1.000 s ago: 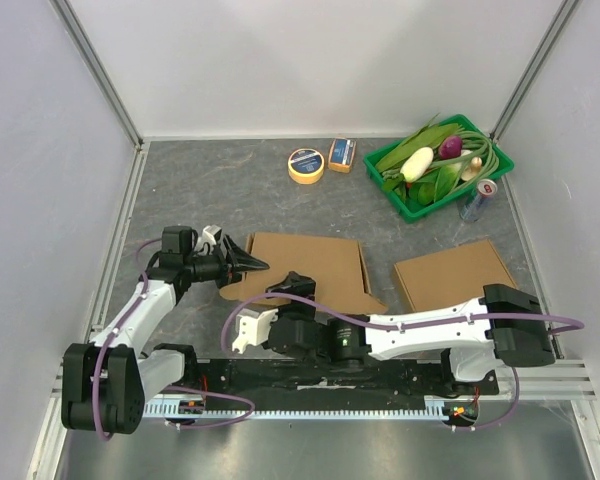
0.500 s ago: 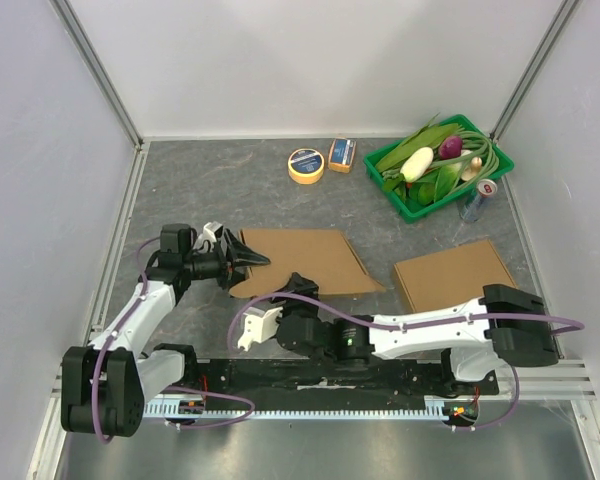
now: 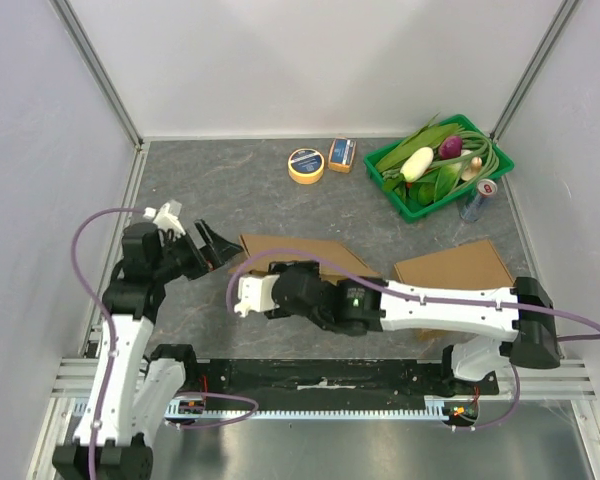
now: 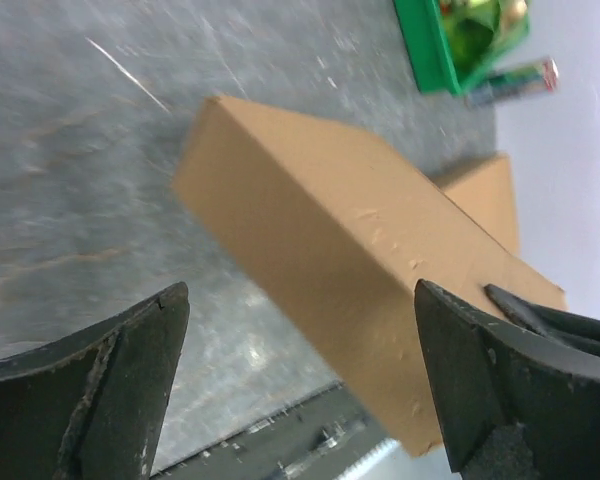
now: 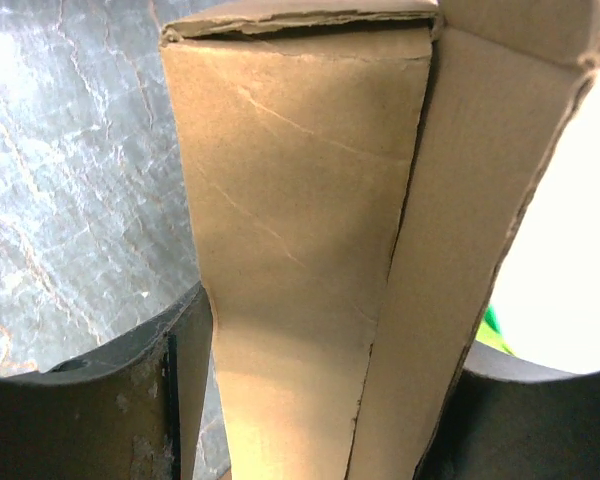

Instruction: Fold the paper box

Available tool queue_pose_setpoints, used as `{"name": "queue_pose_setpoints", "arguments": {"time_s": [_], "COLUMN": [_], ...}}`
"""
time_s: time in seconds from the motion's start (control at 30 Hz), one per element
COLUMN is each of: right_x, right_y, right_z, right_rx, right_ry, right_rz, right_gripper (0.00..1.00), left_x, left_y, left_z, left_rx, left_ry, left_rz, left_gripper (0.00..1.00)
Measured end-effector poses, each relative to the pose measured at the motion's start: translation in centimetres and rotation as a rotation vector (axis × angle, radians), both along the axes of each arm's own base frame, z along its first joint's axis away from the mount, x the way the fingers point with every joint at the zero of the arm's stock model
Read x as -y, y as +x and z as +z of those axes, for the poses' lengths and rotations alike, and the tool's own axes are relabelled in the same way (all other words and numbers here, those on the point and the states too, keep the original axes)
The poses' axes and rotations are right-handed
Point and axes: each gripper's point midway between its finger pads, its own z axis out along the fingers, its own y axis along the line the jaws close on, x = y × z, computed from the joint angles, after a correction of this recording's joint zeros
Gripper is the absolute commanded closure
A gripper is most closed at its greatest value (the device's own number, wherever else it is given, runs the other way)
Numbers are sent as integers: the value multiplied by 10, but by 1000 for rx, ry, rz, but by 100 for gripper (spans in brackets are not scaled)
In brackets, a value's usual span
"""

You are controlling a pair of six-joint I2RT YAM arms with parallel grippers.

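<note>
The paper box (image 3: pixel 298 250) is brown cardboard, partly folded up, held tilted in the air above the middle of the table. My right gripper (image 3: pixel 298 287) is shut on its near edge; in the right wrist view the box (image 5: pixel 310 230) fills the gap between both fingers (image 5: pixel 175 385), and a seam runs down its face. My left gripper (image 3: pixel 206 246) hangs open just left of the box and does not touch it. In the left wrist view the box (image 4: pixel 330 250) lies ahead of the spread fingers (image 4: pixel 110 390), a short way beyond them.
A second flat cardboard sheet (image 3: pixel 455 268) lies to the right. At the back right stands a green tray (image 3: pixel 400 200) of vegetables with a can (image 3: pixel 477 200) beside it. A tape roll (image 3: pixel 305 165) and a small orange box (image 3: pixel 341 154) sit at the back.
My left gripper let go of the box's left edge, opened wide and drew back to the left. My right gripper closed on the box and tilted it in the air.
</note>
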Motion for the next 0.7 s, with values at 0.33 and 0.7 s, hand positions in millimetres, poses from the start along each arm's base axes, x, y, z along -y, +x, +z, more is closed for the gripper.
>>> {"name": "queue_pose_setpoints", "arguments": {"time_s": [0.33,0.7], "right_x": [33,30], "right_y": [52,79], "right_z": [-15,-30], "right_rx": [-353,-588], "right_ry": [-126,-132], "right_rz": [-123,-65], "right_gripper": [48,48], "left_x": [-49,10], "left_y": [-17,31], "left_z": [59,32], "left_rx": [433,468], "left_ry": [200,102], "left_rz": [246,-195], "left_gripper": [9,26]}}
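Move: The right hand already grips the half-folded paper box across its thickness. The box's middle is about 5 cm ahead of this hand, some 3 cm to its right and 6 cm below. On the table about 18 cm lower, the tape roll lies roughly 26 cm ahead and 2 cm right, and the blue-and-yellow pack 28 cm ahead and 11 cm right. From the open left hand, the box's middle is some 18 cm to the right, level fore and aft, 6 cm below. Keeping its pinch across the cardboard, the right hand carries the paper box about 8 cm forward towards the tape roll, drifting some 3 cm right and slightly down while its fingers tip down by some 35 degrees. The left hand swings about 5 cm left and up, clear of the box's left end, then returns rightward and forward, ending about 3 cm farther out and 3 cm higher with its fingers tilted up some 25 degrees and partly closed beside that end. ##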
